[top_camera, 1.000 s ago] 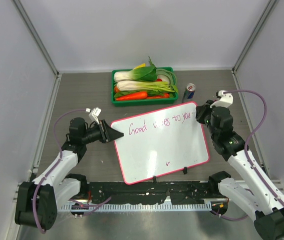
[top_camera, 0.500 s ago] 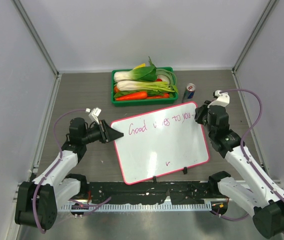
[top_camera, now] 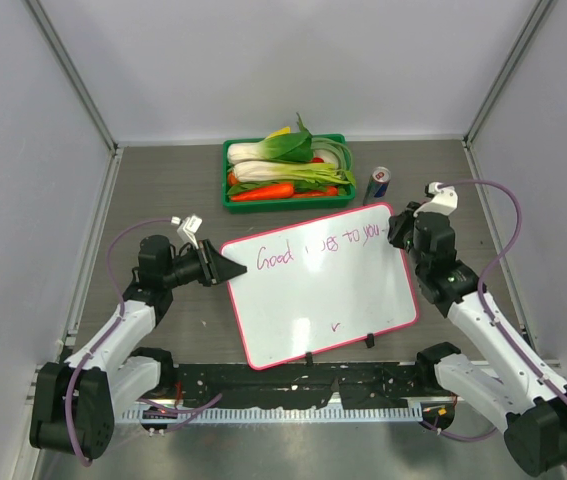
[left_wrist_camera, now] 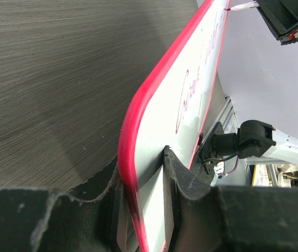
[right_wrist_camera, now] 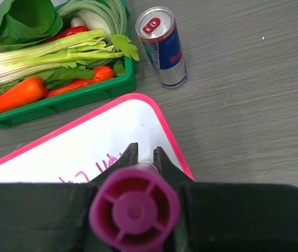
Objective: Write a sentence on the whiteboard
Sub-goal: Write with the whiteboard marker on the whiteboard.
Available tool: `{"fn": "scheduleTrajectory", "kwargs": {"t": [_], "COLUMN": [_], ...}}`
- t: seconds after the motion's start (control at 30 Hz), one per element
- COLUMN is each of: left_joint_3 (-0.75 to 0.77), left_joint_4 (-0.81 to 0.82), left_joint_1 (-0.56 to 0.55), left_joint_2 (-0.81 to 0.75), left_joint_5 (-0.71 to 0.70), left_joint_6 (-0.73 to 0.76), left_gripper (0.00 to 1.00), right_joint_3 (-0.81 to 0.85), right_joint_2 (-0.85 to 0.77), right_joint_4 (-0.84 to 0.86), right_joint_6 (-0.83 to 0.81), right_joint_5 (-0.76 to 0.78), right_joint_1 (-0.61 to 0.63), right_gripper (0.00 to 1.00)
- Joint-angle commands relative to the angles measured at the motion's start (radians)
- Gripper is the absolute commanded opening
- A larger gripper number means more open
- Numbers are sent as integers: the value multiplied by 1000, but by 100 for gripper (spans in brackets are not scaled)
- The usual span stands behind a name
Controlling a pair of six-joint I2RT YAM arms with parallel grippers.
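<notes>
The whiteboard [top_camera: 323, 290], white with a pink-red frame, lies tilted in the middle of the table. The sentence [top_camera: 318, 245], in magenta strokes, runs along its upper part. My left gripper [top_camera: 225, 268] is shut on the whiteboard's left edge [left_wrist_camera: 130, 157], one finger on each face. My right gripper [top_camera: 395, 228] hovers over the board's top right corner [right_wrist_camera: 154, 105] and is shut on a marker with a magenta end [right_wrist_camera: 134, 210]. The marker's tip is hidden behind the fingers, just right of the last written strokes [right_wrist_camera: 106, 165].
A green tray [top_camera: 285, 172] of vegetables stands behind the board. A blue and silver can [top_camera: 379, 183] stands upright to its right, close to the board's corner. Two black clips [top_camera: 368, 340] sit on the board's near edge. Grey walls close in on both sides.
The right arm has shifted a little to the left, over the board's top right corner. The left gripper and the board have stayed where they were.
</notes>
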Motion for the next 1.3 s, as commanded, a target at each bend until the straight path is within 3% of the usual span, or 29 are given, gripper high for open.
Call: {"fn": "scheduleTrajectory", "kwargs": {"t": [0.0, 0.53, 0.73, 0.9, 1.1, 1.27], "left_joint_3": [-13, -13, -15, -13, -13, 14], "left_joint_4": [-19, -16, -21, -22, -21, -76], "left_joint_1": [17, 17, 17, 17, 17, 15], "left_joint_2": [13, -6, -26, -56, -114, -175], "left_joint_5": [-175, -195, -203, -221, -250, -290], "left_joint_6": [140, 124, 114, 92, 61, 72], "left_gripper": [0, 0, 10, 28, 69, 94], "right_joint_3": [3, 45, 31, 37, 54, 78], "right_joint_2": [-30, -170, -178, -181, -187, -179], "right_joint_4": [0, -31, -31, -32, -32, -34], "right_joint_6": [7, 45, 53, 45, 40, 46], "right_joint_5": [-7, -111, -123, -114, -106, -91], "right_joint_1": [-3, -3, -3, -3, -3, -3], "right_gripper": [1, 2, 1, 1, 1, 1]}}
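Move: The right hand holds the marker, its tip down on the whiteboard just past the word "you", which lies some 5 cm to the hand's left, level with it and 7 cm below. The can stands about 13 cm ahead, 1 cm left and 10 cm lower. The left hand has the board's far left edge pinched; the board's middle lies about 17 cm to its right, 4 cm back and 4 cm lower. The vegetable tray is roughly 21 cm ahead of this hand, 10 cm right, 8 cm lower. Up some 4.5 cm and back 2.5 cm, the right hand draws the marker clear of the board's writing face, easing slightly left, tipping its fingers up a little, then hovering with its grip kept. Only then does the left hand, until now still clamping the edge, spread its fingers wide and shift about 3 cm left and forward, turning some 10 degrees counter-clockwise. ##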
